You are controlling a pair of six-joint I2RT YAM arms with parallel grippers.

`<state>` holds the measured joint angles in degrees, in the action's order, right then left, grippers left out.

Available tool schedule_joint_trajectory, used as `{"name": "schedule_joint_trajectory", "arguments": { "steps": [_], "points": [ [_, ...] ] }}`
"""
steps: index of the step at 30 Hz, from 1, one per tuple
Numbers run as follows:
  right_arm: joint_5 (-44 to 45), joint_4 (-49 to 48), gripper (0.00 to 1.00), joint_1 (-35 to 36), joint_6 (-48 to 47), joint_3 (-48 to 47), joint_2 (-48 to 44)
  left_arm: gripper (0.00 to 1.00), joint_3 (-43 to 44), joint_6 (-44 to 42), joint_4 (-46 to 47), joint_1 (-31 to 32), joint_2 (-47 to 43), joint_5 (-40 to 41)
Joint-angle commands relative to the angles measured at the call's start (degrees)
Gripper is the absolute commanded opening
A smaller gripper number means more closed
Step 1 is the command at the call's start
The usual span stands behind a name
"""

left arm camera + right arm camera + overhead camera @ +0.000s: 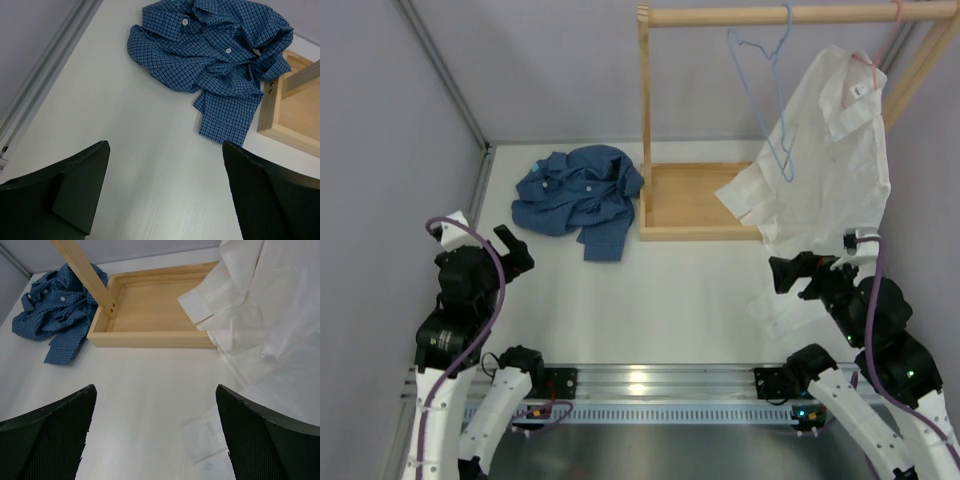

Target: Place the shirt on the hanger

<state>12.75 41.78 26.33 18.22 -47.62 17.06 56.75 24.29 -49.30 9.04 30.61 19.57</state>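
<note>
The dark blue checked shirt (578,197) lies crumpled on the white table at the back left, next to the wooden rack base; it shows in the left wrist view (215,55) and the right wrist view (55,312). The light blue wire hanger (766,95) hangs empty by its hook from the wooden rail (770,15). My left gripper (516,252) is open and empty, near and left of the shirt, above bare table (165,185). My right gripper (798,276) is open and empty, high above the table at the right (155,430).
A wooden rack with a tray base (685,205) and upright post (644,110) stands at the back. A white collared shirt (830,150) hangs on a pink hanger (880,55) at the right, its sleeve reaching the table (210,450) near my right gripper.
</note>
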Motion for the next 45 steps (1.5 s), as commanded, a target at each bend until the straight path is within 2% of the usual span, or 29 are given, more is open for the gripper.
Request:
{"name": "schedule_joint_trajectory", "arguments": {
  "steps": [1, 5, 6, 9, 11, 14, 16, 20, 23, 28, 33, 36, 37, 40, 41, 43, 44, 45],
  "points": [
    [-4.13, -3.28, 1.00, -0.66, -0.11, 0.85, 0.17, 0.98, 0.55, 3.72, 2.37, -0.34, 0.94, 3.97],
    [-14.92, -8.11, 0.99, -0.66, 0.85, 3.05, 0.52, 0.98, 0.91, 9.87, 3.33, -0.34, 4.53, 6.00],
    [-19.91, -9.51, 1.00, -0.66, 1.29, 3.58, 0.69, 0.98, 0.73, 11.03, 3.94, -0.34, 6.81, 6.00],
    [-28.97, -15.57, 0.99, -0.66, 3.04, 5.77, 1.48, 0.98, -1.11, 16.22, 9.90, -0.34, 12.16, 3.99],
    [-31.55, -19.53, 0.99, -0.57, 4.89, 7.18, 1.66, 0.98, -3.14, 19.81, 15.97, -0.34, 15.78, 0.65],
    [-31.83, -20.77, 0.99, -0.57, 6.04, 7.89, 2.10, 0.98, -1.65, 24.74, 19.41, -0.34, 28.05, 5.28],
    [-31.65, -20.77, 1.00, -0.57, 6.21, 8.59, 2.36, 0.98, -1.29, 26.41, 22.21, -0.42, 33.17, 8.10],
    [-31.74, -20.77, 0.99, -0.57, 6.04, 10.43, 2.89, 0.98, 0.55, 23.70, 35.64, -2.18, 45.39, 6.01],
    [-31.74, -20.25, 1.00, -0.66, 5.87, 12.19, 3.42, 0.98, 5.46, 21.32, 40.23, -4.02, 54.10, 2.23],
    [-31.83, -19.89, 1.00, -0.66, 6.21, 15.09, 4.12, 0.98, 14.33, 21.76, 40.69, -6.75, 66.14, 2.58],
    [-31.47, -20.33, 1.00, -0.66, 5.69, 15.89, 5.70, 0.98, 16.37, 23.61, 43.58, -10.43, 72.91, 2.41],
    [-31.47, -20.77, 0.99, -0.58, 5.16, 15.71, 7.02, 0.97, 20.76, 23.87, 44.20, -12.20, 79.59, -2.25],
    [-31.39, -20.77, 0.99, -0.66, 4.99, 15.62, 7.63, 0.93, 22.16, 23.35, 44.64, -12.38, 81.26, -4.17],
    [-31.82, -22.26, 1.00, -0.66, 5.77, 15.89, 8.69, 0.90, 27.61, 21.41, 45.87, -12.29, 86.71, -6.90],
    [-32.52, -23.22, 0.99, -0.66, 6.21, 16.15, 8.95, 0.81, 29.36, 21.06, 47.00, -12.29, 88.20, -7.53],
    [-33.40, -24.37, 0.99, -0.58, 6.92, 17.03, 9.66, 0.68, 29.91, 20.53, 48.50, -12.38, 88.83, -9.72],
    [-33.67, -25.16, 0.99, -0.66, 7.01, 17.29, 10.01, 0.39, 29.47, 20.70, 48.77, -12.38, 88.48, -10.16],
    [-33.41, -25.34, 1.00, -0.66, 6.92, 17.55, 10.79, 0.20, 29.12, 20.97, 48.68, -12.38, 88.13, -10.52]
  ]
}}
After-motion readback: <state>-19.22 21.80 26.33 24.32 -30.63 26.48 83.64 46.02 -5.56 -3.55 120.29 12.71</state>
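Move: The blue shirt lies crumpled on the table, its middle about 30 cm ahead of the left hand, 7 cm to its right and some 24 cm lower; the turquoise tag at its collar is about 38 cm ahead and 3 cm left. At table height too, the rack's left front corner is roughly 19 cm ahead and 25 cm right, and the table's left rail runs some 20 cm left, level with the shirt. From the right hand, the shirt is about 32 cm ahead, 48 cm left. The left arm reaches quickly forward and down to the collar side of the blue shirt, some 35 cm out and 23 cm lower, levelling off briefly and easing left before the last dip, while the wrist turns counter-clockwise and rolls left side down about 20 degrees each, and at the end the wide-open fingers close to about a third around a raised fold beside the turquoise tag. Meanwhile the right hand, empty and open, swings about 10 cm left towards the shirt's side, turning some 30 degrees counter-clockwise, then sinks about 8 cm over bare table with its fingers tipping down. ##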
